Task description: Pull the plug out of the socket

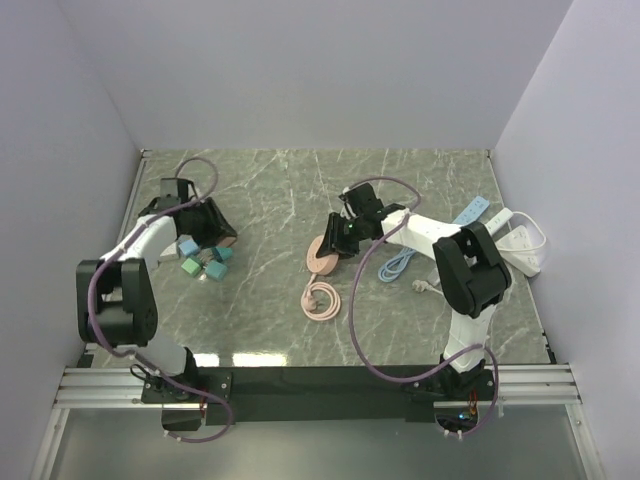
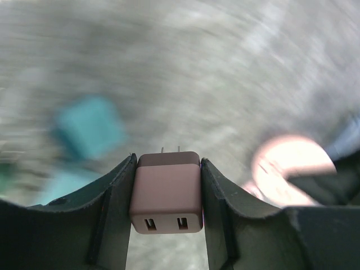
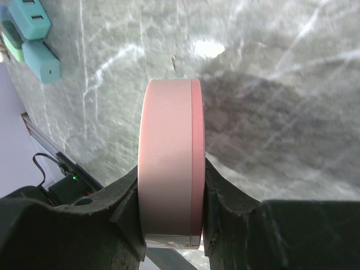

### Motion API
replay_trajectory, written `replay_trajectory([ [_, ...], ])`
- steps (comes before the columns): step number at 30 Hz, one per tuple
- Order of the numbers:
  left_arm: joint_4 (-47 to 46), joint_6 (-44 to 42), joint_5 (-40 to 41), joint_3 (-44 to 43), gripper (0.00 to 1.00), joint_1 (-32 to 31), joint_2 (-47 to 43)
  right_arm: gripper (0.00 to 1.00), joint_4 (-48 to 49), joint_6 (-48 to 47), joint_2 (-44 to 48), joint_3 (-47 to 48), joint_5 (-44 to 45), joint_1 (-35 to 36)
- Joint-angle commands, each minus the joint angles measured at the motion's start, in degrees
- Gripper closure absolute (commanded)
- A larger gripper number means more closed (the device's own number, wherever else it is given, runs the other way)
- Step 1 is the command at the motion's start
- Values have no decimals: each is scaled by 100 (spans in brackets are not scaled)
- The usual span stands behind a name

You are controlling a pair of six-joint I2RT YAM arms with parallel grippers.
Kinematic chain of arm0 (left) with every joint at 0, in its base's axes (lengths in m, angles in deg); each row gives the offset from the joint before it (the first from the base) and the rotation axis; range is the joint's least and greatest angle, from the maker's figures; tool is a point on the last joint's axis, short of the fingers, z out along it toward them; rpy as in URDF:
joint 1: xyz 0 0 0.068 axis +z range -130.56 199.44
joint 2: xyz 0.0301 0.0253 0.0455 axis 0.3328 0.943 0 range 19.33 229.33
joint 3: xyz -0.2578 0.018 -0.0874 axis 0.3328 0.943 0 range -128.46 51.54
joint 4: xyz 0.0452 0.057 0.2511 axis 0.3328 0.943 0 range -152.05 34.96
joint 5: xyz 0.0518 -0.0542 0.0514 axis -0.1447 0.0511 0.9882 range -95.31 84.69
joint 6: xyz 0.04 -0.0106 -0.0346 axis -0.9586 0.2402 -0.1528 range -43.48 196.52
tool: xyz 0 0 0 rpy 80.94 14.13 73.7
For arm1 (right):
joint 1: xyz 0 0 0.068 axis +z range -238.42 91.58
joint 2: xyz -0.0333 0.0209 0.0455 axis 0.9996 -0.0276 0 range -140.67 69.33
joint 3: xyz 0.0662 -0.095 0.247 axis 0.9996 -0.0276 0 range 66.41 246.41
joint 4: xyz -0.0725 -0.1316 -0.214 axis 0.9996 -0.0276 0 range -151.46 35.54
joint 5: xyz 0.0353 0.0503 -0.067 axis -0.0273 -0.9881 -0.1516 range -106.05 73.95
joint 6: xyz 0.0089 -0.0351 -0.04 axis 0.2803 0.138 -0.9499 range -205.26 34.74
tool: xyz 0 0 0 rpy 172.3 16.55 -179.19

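In the left wrist view, my left gripper (image 2: 166,169) is shut on the pink plug (image 2: 166,191), a small block with two USB ports facing the camera. Its two bare prongs stick out in front, touching nothing. The background there is blurred. The pink round socket (image 3: 169,163) stands on edge between the pads of my right gripper (image 3: 171,191), which is shut on it just above the table. From above, the left gripper (image 1: 205,225) is at the left and the right gripper (image 1: 345,235) is at the middle with the socket (image 1: 322,255), well apart.
Teal adapter blocks (image 1: 205,262) lie just in front of the left gripper. A coiled pink cable (image 1: 320,300) lies near the socket. A blue cable (image 1: 400,265), a white power strip (image 1: 520,245) and a blue strip (image 1: 470,212) lie at the right.
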Motion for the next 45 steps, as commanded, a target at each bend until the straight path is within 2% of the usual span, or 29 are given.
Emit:
replay_trajectory([
  [1, 35, -53, 466, -19, 99, 516, 343, 100, -15, -257, 396, -232, 158, 6],
  [6, -37, 201, 773, -247, 87, 991, 739, 100, -199, -257, 537, -154, 324, -56],
  [7, 42, 289, 826, -352, 80, 1070, 810, 100, -495, -222, 537, -5, 690, -117],
  [8, 78, 342, 905, -353, 80, 1071, 819, 100, -611, -222, 529, -3, 825, -161],
  [9, 113, 395, 1071, -432, 59, 1123, 819, 100, -708, -178, 546, 75, 939, -231],
  [10, 139, 439, 1142, -458, 46, 1141, 784, 100, -849, -152, 563, 102, 1027, -388],
  [11, 157, 500, 1178, -520, 27, 1176, 775, 100, -902, -134, 581, 128, 1202, -494],
  [14, 262, 509, 1222, -660, 10, 1194, 749, 100, -1200, -134, 590, 216, 1432, -897],
  [17, 341, 483, 1170, -731, 1, 1203, 714, 100, -1587, -318, 397, 549, 1704, -1319],
  [25, 728, 413, 818, -714, 1, 1194, 109, 100, -2519, -292, -26, 955, 2714, -2208],
  [27, 781, 360, 757, -617, 1, 1203, -146, 100, -2511, -178, 175, 675, 3022, -2340],
  [33, 755, 290, 274, -318, 1, 1194, -1087, 100, -2142, 95, 730, -100, 3155, -3166],
  [38, 676, 299, -113, -178, 1, 1185, -1237, 100, -1984, 174, 617, -223, 3138, -3667],
  [41, 640, 264, -210, -142, 0, 1185, -1369, 69, -1861, 165, 634, -310, 2971, -3721],
  [42, 658, 237, -228, -151, 1, 1185, -1439, 49, -1817, 165, 695, -363, 2884, -3721],
  [43, 684, 194, -237, -186, 1, 1185, -1483, 39, -1712, 174, 765, -425, 2830, -3721],
  [44, 745, 184, -202, -230, 1, 1194, -1518, 16, -1650, 191, 949, -564, 2786, -3721],
  [45, 772, 167, -202, -248, 1, 1194, -1580, 11, -1580, 174, 1063, -627, 2742, -3721],
])
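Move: The left hand holds the brown plug; its bare spot among the pulled plugs is roughly 10 cm left, 2 ahead and 5 below, with the blue plug 4 cm farther left and the nearer teal plug 5 cm right of that spot. The right hand holds the round pink socket, whose spot is about 31 cm right, 5 ahead and 2 below; the blue cord lies 19 right and 4 back, the blue strip 40 right and 11 ahead. Sweep the right gripper some 30 cm right and slightly forward, low over the table, turning it about 50 degrees clockwise with the held pink socket, then open the fingers around it beside the blue strip. Meanwhile bring the left gripper left and down into the gap between the blue and teal plugs, open wide to free the brown plug, then rise about 10 cm, easing back and right. ##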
